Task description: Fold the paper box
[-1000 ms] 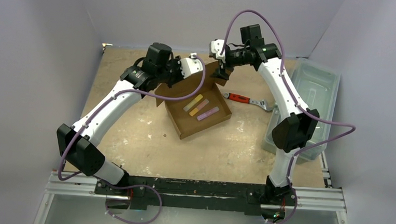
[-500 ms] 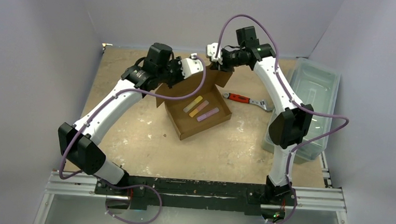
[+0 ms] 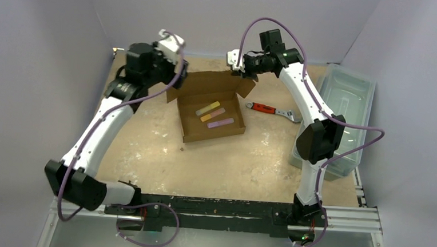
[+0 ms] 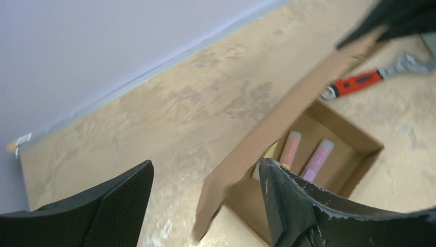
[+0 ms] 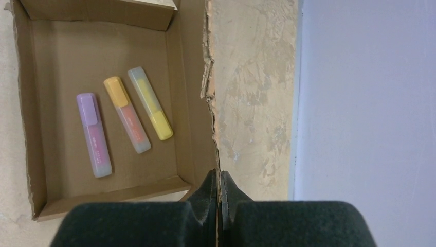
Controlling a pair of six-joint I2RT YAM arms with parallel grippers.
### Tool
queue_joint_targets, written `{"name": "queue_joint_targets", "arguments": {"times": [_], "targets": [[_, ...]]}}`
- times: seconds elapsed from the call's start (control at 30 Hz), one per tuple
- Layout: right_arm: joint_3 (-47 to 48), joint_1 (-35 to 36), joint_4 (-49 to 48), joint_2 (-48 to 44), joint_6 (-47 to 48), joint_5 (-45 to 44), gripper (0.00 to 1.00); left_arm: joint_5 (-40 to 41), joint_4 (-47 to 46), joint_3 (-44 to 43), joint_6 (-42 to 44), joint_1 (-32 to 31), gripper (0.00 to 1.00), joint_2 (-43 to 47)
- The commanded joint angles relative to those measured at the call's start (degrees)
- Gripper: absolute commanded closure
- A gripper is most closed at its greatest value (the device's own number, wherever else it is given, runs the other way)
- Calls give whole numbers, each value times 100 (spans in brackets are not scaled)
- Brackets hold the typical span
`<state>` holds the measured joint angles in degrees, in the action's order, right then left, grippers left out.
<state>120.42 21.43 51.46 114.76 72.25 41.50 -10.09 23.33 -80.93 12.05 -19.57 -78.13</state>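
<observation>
The brown paper box (image 3: 196,129) lies mid-table with its tray open and its lid flap (image 3: 207,87) standing up along the far side. Three highlighters, purple (image 5: 94,135), orange (image 5: 127,114) and yellow (image 5: 150,103), lie in the tray (image 5: 61,67). My right gripper (image 3: 245,73) is shut on the lid's far right edge; in the right wrist view the cardboard edge (image 5: 211,92) runs into the closed jaws of that gripper (image 5: 220,181). My left gripper (image 3: 174,47) hangs open, up and left of the box, holding nothing. The left wrist view shows the lid (image 4: 288,113) beyond its spread fingers (image 4: 293,206).
A red-handled wrench (image 3: 271,110) lies right of the box. A translucent plastic bin (image 3: 337,116) stands along the right edge of the table. Grey walls close in the back and both sides.
My left gripper has opened, let go of the lid and pulled back up and to the left. My right gripper has shut on the lid's edge. The box has turned squarer to the table.
</observation>
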Motion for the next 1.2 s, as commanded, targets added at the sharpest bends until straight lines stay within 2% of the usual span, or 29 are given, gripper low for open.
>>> {"name": "queue_joint_targets", "arguments": {"times": [0.0, 0.1, 0.23, 0.3, 0.37, 0.43, 0.67, 0.87, 0.97, 1.17], "targets": [[81, 24, -45, -228, 33, 115, 100, 432, -410, 478, -1873, 601, 25, 1075], [149, 25, -14, -196, -1, 81, 100, 1070, -179, 832, -2381, 891, 28, 1510], [229, 28, 42, -174, -50, 94, 100, 1780, -48, 1486, -2906, 1353, 41, 1796], [249, 24, 70, -173, -68, 99, 100, 1907, -148, 1816, -3073, 1512, 51, 1776], [249, 28, 74, -173, -79, 104, 100, 1807, -425, 2096, -3155, 1602, 54, 1629], [241, 19, 81, -165, -102, 92, 100, 1517, -683, 2209, -3223, 1652, 58, 1378], [193, 31, 99, -164, -140, 52, 100, -365, -1735, 2366, -3470, 1684, 67, 310], [200, 33, 118, -167, -158, 77, 100, -1269, -2535, 2512, -3730, 1677, 70, -256], [210, 63, 116, -156, -212, 95, 100, -1814, -2551, 2453, -3842, 1676, 76, -604], [154, 201, 74, -152, -284, 9, 100, -2022, -2741, 2786, -4096, 1676, 81, -696]]}}
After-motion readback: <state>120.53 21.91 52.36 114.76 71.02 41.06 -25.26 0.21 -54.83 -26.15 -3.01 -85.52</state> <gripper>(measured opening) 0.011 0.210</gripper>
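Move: The lid's left side flap lies some 12 cm below the open left hand, about 4 cm to its left and 1 cm ahead. From that hand, the lid edge already pinched by the right fingers is roughly 17 cm right, 7 cm ahead and 5 cm lower. The highlighters in the tray lie about 12 cm right, 2 cm ahead and 28 cm below. From the right hand the flap is some 21 cm left, 6 cm back and 6 cm lower. Coming up against the lid's left side flap from its outer side, the left hand first swings about 15 cm left, rising slightly, then drops some 20 cm and sweeps back right nearly 10 cm. The wrist rolls its left side down and tips the fingers downward about 30 degrees as they close from wide to nearly shut. The right hand keeps pinching the lid edge in place. ##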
